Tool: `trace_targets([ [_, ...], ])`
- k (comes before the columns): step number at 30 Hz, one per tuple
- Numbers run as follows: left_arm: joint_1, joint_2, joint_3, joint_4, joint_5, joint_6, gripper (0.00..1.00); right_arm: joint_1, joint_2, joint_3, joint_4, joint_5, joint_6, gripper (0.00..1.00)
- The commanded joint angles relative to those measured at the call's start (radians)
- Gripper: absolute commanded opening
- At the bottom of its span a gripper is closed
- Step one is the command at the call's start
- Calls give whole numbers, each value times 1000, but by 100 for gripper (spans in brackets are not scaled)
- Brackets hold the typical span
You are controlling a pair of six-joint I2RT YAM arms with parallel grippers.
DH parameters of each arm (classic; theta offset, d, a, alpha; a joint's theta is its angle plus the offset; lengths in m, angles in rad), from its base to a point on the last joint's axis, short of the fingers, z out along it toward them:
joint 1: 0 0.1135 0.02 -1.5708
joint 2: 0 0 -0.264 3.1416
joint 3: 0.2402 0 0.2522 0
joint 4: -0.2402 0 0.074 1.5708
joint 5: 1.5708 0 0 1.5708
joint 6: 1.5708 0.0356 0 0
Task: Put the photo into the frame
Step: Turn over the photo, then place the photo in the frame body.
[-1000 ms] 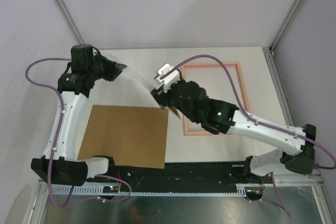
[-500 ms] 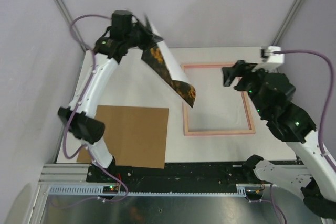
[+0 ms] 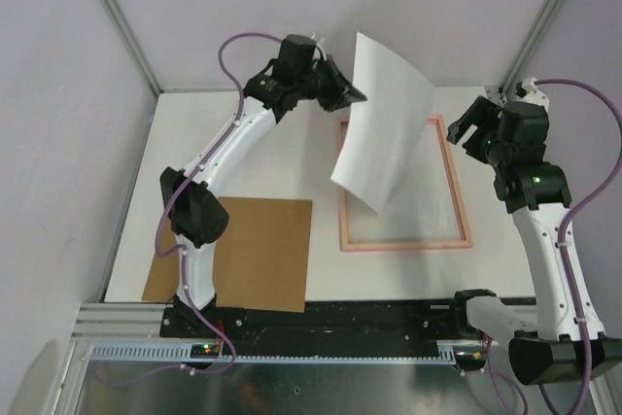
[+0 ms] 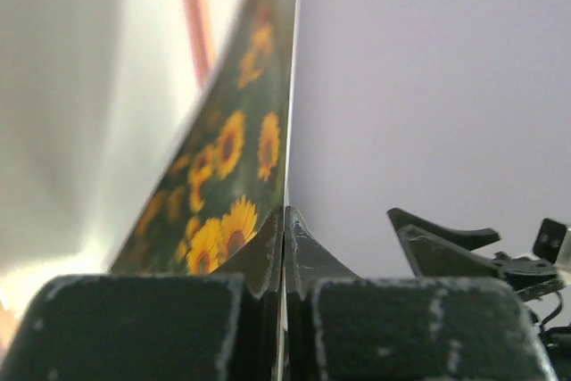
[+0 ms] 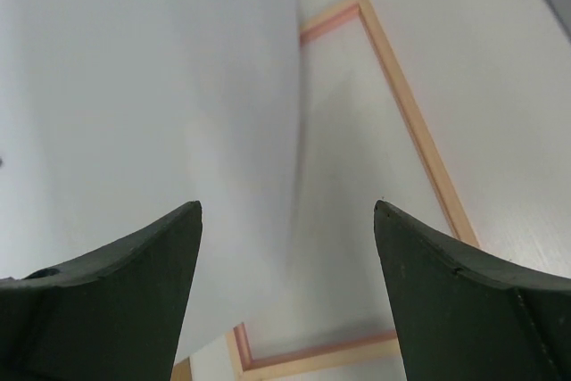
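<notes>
My left gripper (image 3: 352,95) is shut on one edge of the photo (image 3: 384,123) and holds it up in the air over the frame (image 3: 403,244). From above, only the photo's blank white back shows. In the left wrist view the sunflower side of the photo (image 4: 230,144) runs away from my closed left gripper (image 4: 284,213), with a pink rail of the frame (image 4: 194,15) beyond it. My right gripper (image 3: 469,121) hangs open beside the frame's far right corner, holding nothing. Between my right gripper's (image 5: 287,207) tips I see the photo's white back (image 5: 134,86) and the frame (image 5: 419,136) on the table.
A plain brown backing board (image 3: 243,250) lies flat at the near left, in front of the left arm's base. The frame rests on the white tabletop (image 3: 253,157) right of centre. Grey metal posts (image 3: 117,21) stand at the back corners.
My left arm has swung right, carrying the photo over the frame and turning its white back upward. My right arm has drawn back to the right and opened wider.
</notes>
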Motion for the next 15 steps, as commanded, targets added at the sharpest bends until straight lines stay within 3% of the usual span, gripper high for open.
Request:
trace_targets([
  [1, 100, -102, -300, 181, 121, 10, 0, -16, 29, -26, 31, -114, 36, 82],
  [3, 143, -114, -430, 263, 163, 1, 0, -16, 54, -43, 45, -120, 45, 82],
  [8, 184, -59, -596, 363, 226, 24, 0, -14, 99, -71, 75, -122, 53, 82],
  [15, 178, -39, -792, 543, 197, -1, 0, -15, 132, -111, 92, -98, 52, 82],
])
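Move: My left hand already holds the photo by one edge, high up and blank side to the right. The pink frame it is lowered onto has its middle about 10 cm to my left hand's right, 3 cm ahead and some 33 cm below. The brown board lies about 30 cm to that hand's left, 19 cm back and 34 cm below. From my empty right hand, the frame's middle is about 12 cm ahead, 10 cm left and 32 cm down. I sink my left hand fast, some 21 cm down, while drawing it about 9 cm to the left, so the photo's free side is laid over the frame; the shut fingers keep their pinch on the edge and tip about 20 degrees further down. My right hand, wide open and touching nothing, follows about 7 cm down over the frame's right side, easing slightly forward and tipping down a little. ##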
